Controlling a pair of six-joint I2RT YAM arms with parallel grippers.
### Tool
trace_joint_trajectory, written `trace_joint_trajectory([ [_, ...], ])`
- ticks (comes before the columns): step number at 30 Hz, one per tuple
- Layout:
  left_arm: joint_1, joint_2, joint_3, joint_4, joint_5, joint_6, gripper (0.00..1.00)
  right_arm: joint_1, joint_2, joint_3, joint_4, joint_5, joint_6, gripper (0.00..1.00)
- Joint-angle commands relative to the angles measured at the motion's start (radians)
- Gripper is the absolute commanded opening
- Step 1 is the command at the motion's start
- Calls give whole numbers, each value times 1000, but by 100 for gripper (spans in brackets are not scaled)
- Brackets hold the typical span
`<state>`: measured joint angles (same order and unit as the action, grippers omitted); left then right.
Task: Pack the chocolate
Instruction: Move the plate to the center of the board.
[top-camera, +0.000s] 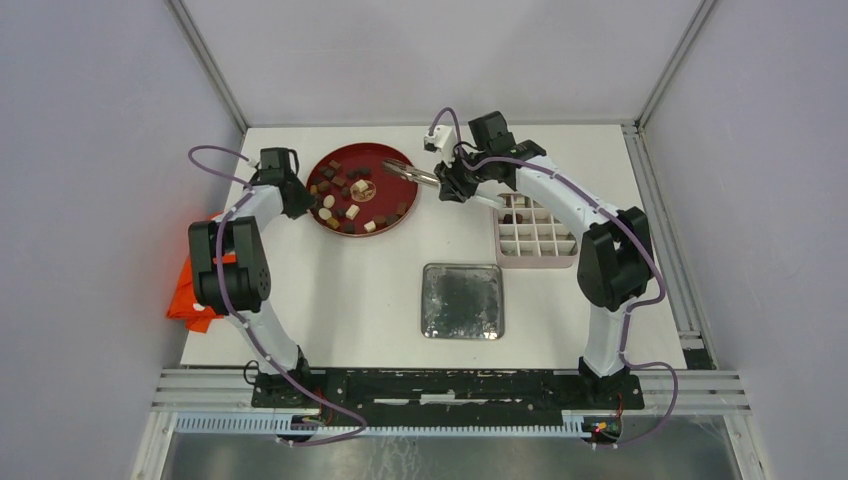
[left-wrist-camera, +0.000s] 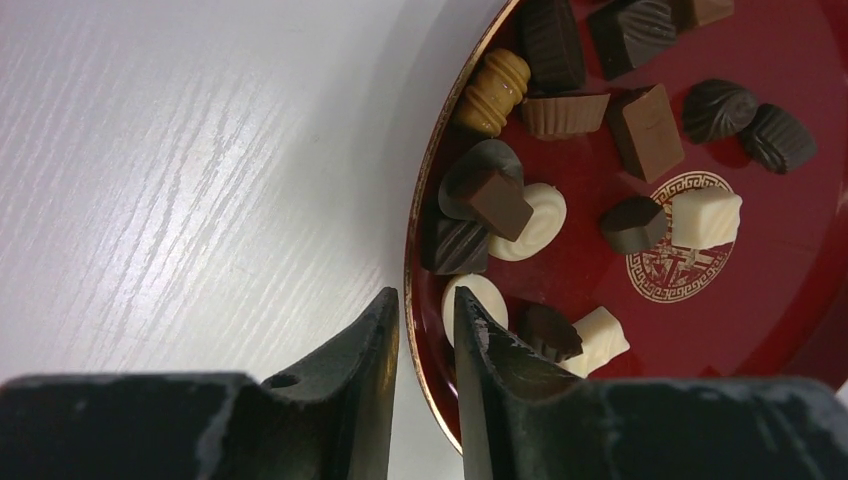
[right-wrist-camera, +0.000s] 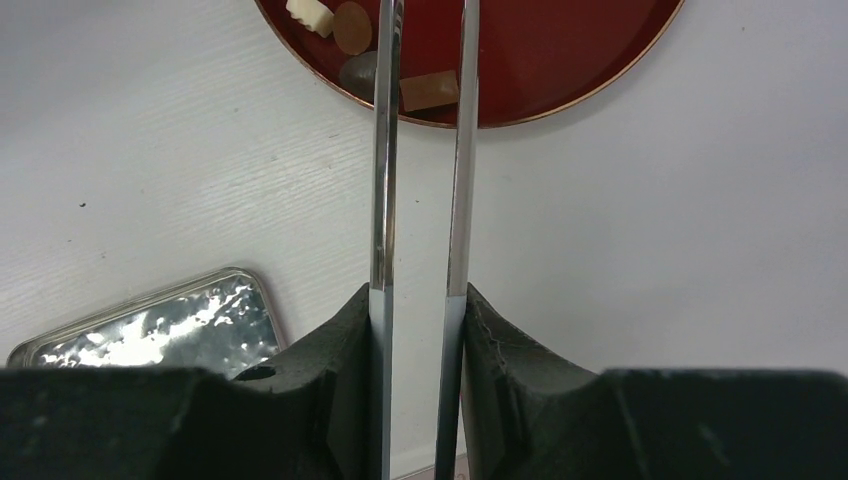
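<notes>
Several dark, light brown and cream-white pieces of chocolate (top-camera: 345, 195) lie on the round red plate (top-camera: 350, 152). In the left wrist view they are spread over the plate (left-wrist-camera: 780, 230), among them a white disc (left-wrist-camera: 478, 300). My left gripper (left-wrist-camera: 426, 300) straddles the plate's left rim, one finger outside and one inside, part open. My right gripper (top-camera: 450, 183) is shut on metal tongs (top-camera: 408, 172), whose arms (right-wrist-camera: 383, 150) reach over the plate's right rim (right-wrist-camera: 560, 50). A light brown square (right-wrist-camera: 430, 90) lies on the plate between them.
A pale box with grid compartments (top-camera: 535, 240) stands right of centre with a few dark pieces (top-camera: 515, 217) in its far cells. A shiny metal tray (top-camera: 462, 300) lies in front of the plate. An orange cloth (top-camera: 185, 290) hangs at the table's left edge.
</notes>
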<state>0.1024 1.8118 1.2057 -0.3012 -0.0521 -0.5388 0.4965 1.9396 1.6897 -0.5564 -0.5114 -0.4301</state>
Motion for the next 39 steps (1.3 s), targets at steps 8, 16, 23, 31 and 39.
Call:
trace_joint_trajectory([
  [8, -1, 76, 54, -22, -10, -32, 34, -2, -42, 2, 34, -65, 13, 37],
  [16, -3, 73, 23, -26, -7, -32, 21, -4, -45, 5, 28, -73, 11, 37],
  [23, -18, 64, 3, -49, 6, -28, 3, -9, -48, -1, 23, -82, 10, 36],
  [31, -50, -61, -98, -73, -7, 5, 2, -11, -51, -24, 5, -86, -24, 37],
  [39, -125, -214, -202, -133, 2, 42, 2, -10, -122, -160, 12, -29, -107, 37],
])
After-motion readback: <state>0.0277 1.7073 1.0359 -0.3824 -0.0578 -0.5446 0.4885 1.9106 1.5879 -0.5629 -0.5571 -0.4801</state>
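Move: The red plate's near-left rim lies about 3 cm below the left hand; the plate's middle is some 14 cm to the right and 6 cm ahead. A round white chocolate sits just inside the rim, level with the hand and about 4 cm to its right. The silver tray is roughly 24 cm back and 41 cm right. From the right hand, holding the tongs, the plate's middle is about 22 cm left, 2 cm ahead and 13 cm down. The left hand sinks about 3 cm, pinches the plate's near-left rim, then drags it back 6 cm and rightward. ##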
